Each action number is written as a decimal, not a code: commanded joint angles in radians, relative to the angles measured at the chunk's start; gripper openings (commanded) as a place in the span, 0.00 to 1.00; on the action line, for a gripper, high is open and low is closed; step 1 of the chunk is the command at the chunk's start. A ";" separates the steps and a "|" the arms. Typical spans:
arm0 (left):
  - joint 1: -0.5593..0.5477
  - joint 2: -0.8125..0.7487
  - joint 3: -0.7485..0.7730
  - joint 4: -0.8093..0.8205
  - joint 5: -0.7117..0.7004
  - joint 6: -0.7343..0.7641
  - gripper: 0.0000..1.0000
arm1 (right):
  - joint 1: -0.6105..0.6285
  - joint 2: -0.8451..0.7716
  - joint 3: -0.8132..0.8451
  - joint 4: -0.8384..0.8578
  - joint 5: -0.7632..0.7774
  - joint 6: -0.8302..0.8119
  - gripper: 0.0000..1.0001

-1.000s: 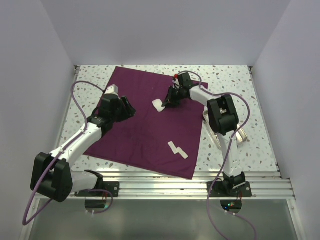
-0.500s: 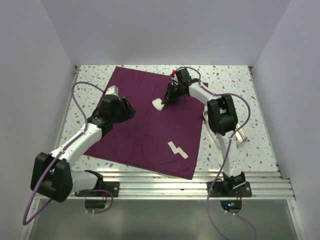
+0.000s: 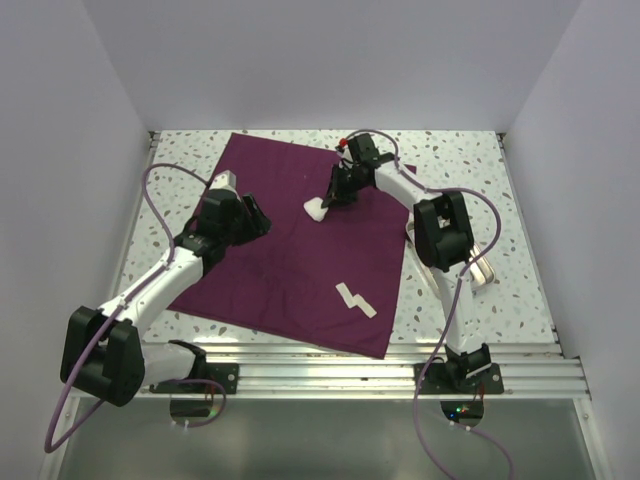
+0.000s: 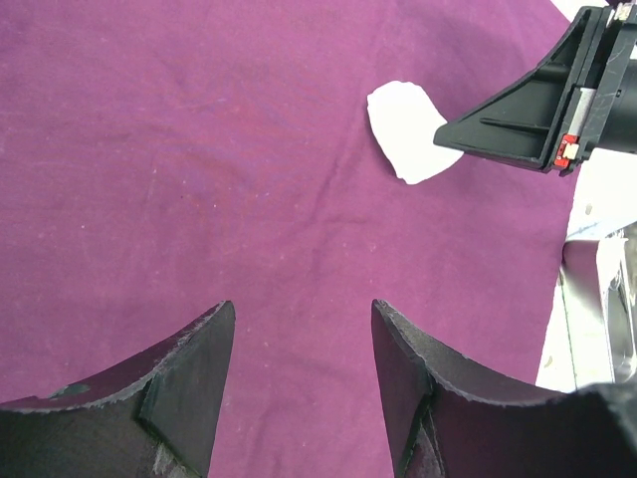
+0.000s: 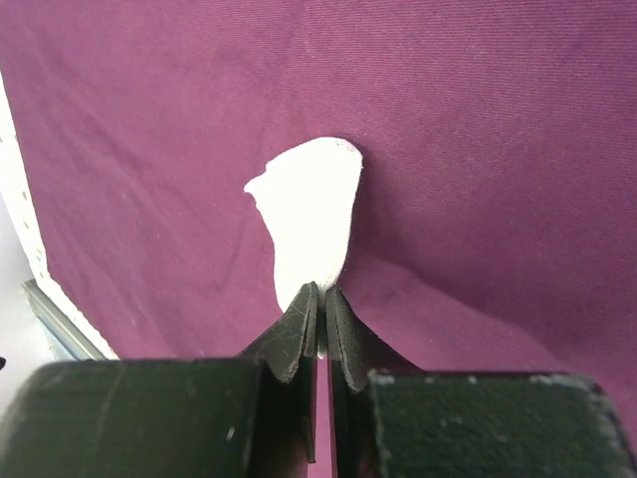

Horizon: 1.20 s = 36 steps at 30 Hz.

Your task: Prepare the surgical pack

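The dark purple cloth (image 3: 280,265) of the surgical pack lies spread flat on the table. My right gripper (image 3: 332,201) is over its far middle, shut on the near edge of a white gauze square (image 3: 316,209). In the right wrist view the gauze (image 5: 311,214) sticks out from between the closed fingertips of the right gripper (image 5: 320,292). A second, zigzag gauze piece (image 3: 354,298) lies near the cloth's front right. My left gripper (image 3: 260,221) hovers open over the cloth's left part, nothing between its fingers (image 4: 199,349). No clamps show.
A silver metal tray (image 3: 482,270) sits off the cloth at the right, partly hidden by my right arm; its edge (image 4: 600,299) shows in the left wrist view. Speckled tabletop (image 3: 460,160) surrounds the cloth, walls on three sides.
My right gripper has closed on the gauze and drawn slightly back and up, shifting the gauze a little. The left arm has not moved.
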 commanded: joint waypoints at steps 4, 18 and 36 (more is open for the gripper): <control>0.008 -0.022 0.001 0.036 0.011 0.026 0.61 | 0.003 -0.059 0.052 -0.043 0.012 -0.030 0.00; 0.008 -0.009 -0.002 0.044 0.033 0.023 0.62 | 0.003 -0.165 -0.003 -0.059 0.038 -0.042 0.00; 0.008 -0.055 -0.103 0.105 0.338 -0.003 0.62 | -0.213 -0.828 -0.664 -0.074 0.187 -0.067 0.00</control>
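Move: Already pinched in the right fingers just above the purple cloth, the last gauze is bound for the metal tray, whose middle lies about 25 cm to the right hand's right, 12 cm back and 3 cm lower. The two white strips lie 21 cm back and 6 cm right of that hand. From the left hand, the strips are some 18 cm right, 7 cm back and 12 cm down; the tray is 37 cm right, level with it and 12 cm down. Keeping its pinch on the gauze, the right hand first rises almost straight up, then speeds off to the right and back towards the tray while still climbing: about 13 cm right, 12 cm up and 9 cm back, turning some 10 degrees clockwise as its fingertips tip up. Late on, the open, empty left hand eases roughly 5 cm back, right and a little down towards the white strips, turning clockwise too. ##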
